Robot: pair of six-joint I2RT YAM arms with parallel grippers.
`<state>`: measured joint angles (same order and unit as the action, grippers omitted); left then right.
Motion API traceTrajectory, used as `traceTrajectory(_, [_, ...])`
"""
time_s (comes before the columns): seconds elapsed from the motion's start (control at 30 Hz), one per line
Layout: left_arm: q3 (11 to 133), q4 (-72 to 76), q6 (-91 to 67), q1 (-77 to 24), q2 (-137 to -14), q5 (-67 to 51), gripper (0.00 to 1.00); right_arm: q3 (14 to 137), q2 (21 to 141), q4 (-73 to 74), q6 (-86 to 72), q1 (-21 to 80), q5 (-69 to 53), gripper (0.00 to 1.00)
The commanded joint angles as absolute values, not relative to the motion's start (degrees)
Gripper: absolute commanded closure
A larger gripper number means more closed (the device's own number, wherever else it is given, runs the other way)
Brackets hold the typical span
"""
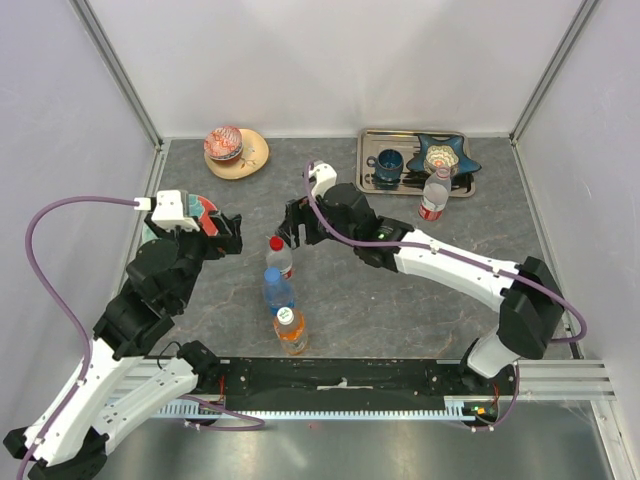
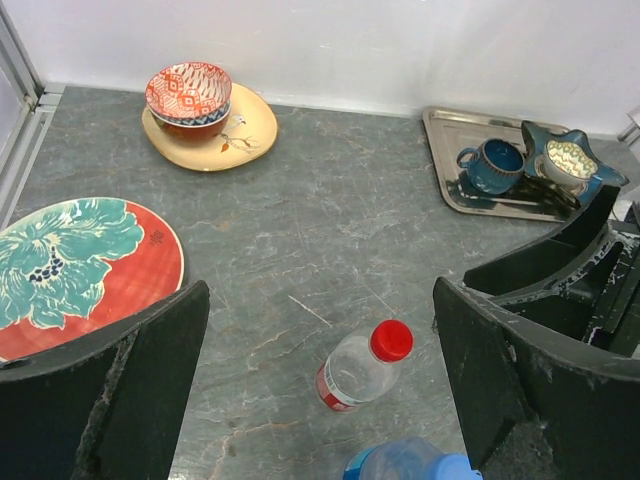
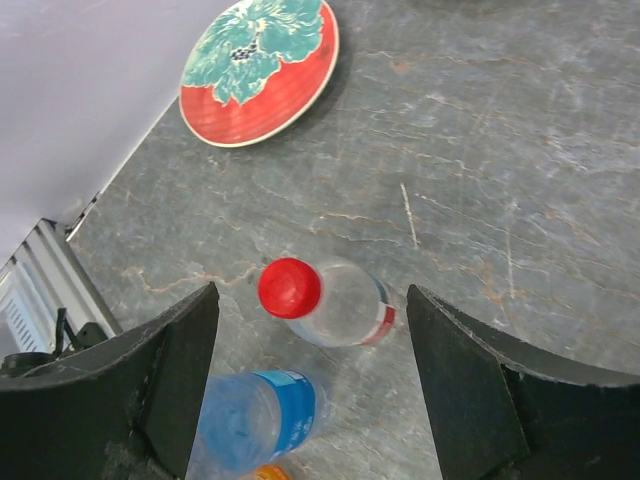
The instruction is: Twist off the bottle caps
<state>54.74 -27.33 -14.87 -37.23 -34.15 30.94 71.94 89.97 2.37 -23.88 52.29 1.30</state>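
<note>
Three bottles stand in a row mid-table. The clear one with a red label (image 1: 280, 258) (image 2: 355, 372) (image 3: 345, 305) wears a red cap (image 1: 276, 242) (image 2: 391, 340) (image 3: 290, 288). Nearer me stand the blue-tinted bottle (image 1: 277, 291) (image 3: 262, 418) with its blue cap (image 2: 455, 466), and the orange one (image 1: 291, 332) with a white cap (image 1: 286, 314). Another clear bottle (image 1: 432, 195) stands at the tray's front edge; its top is too small to read. My right gripper (image 1: 290, 228) (image 3: 312, 295) hangs open above the red cap, touching nothing. My left gripper (image 1: 228, 235) (image 2: 320, 290) is open and empty, left of the row.
A flowered red plate (image 2: 80, 260) (image 3: 262, 70) lies at the left under the left arm. Stacked bowls on a cream plate (image 1: 235, 150) sit back left. A metal tray (image 1: 372, 140) back right holds a blue cup (image 1: 388, 165) and a star-shaped dish (image 1: 442, 155). Walls enclose three sides.
</note>
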Motion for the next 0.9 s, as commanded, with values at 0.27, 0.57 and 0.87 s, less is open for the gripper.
traceTrajectory(0.27, [53.3,-25.7,-14.4,-37.1,-34.5,30.1,0.01,78.8,96.8,-0.2,-23.4,55.9,-1.6,0.17])
traceTrajectory(0.57, [52.4,-25.9,-14.7,-37.1,-33.9,29.9,0.01,80.3,100.4,3.2,-23.6,57.0,2.0,0.18])
traceTrajectory(0.87, [51.9,-26.4,-14.9,-37.1,-33.6,30.1,0.01,81.0,102.6,4.6,-24.3,57.0,4.7,0.21])
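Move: The red-capped bottle stands about 5 cm to the right hand's left and 2 cm back, its cap some 7 cm below the hand and its middle about 15 cm below. The blue-capped bottle stands about 7 cm nearer the bases than that bottle and level with it sideways; the orange bottle is some 16 cm nearer and 3 cm to its right. From the left hand, the red-capped bottle lies roughly 4 cm ahead and 9 cm right, its middle 24 cm down. No grip yet: the right hand brings its open fingers towards the red cap from above. It first slides left about 5 cm, easing back slightly, then sinks some 6 cm until the cap sits between the fingertips in its view, tilting only about 5 degrees. The empty left hand settles a mere 2 cm lower, fingers wide open. ##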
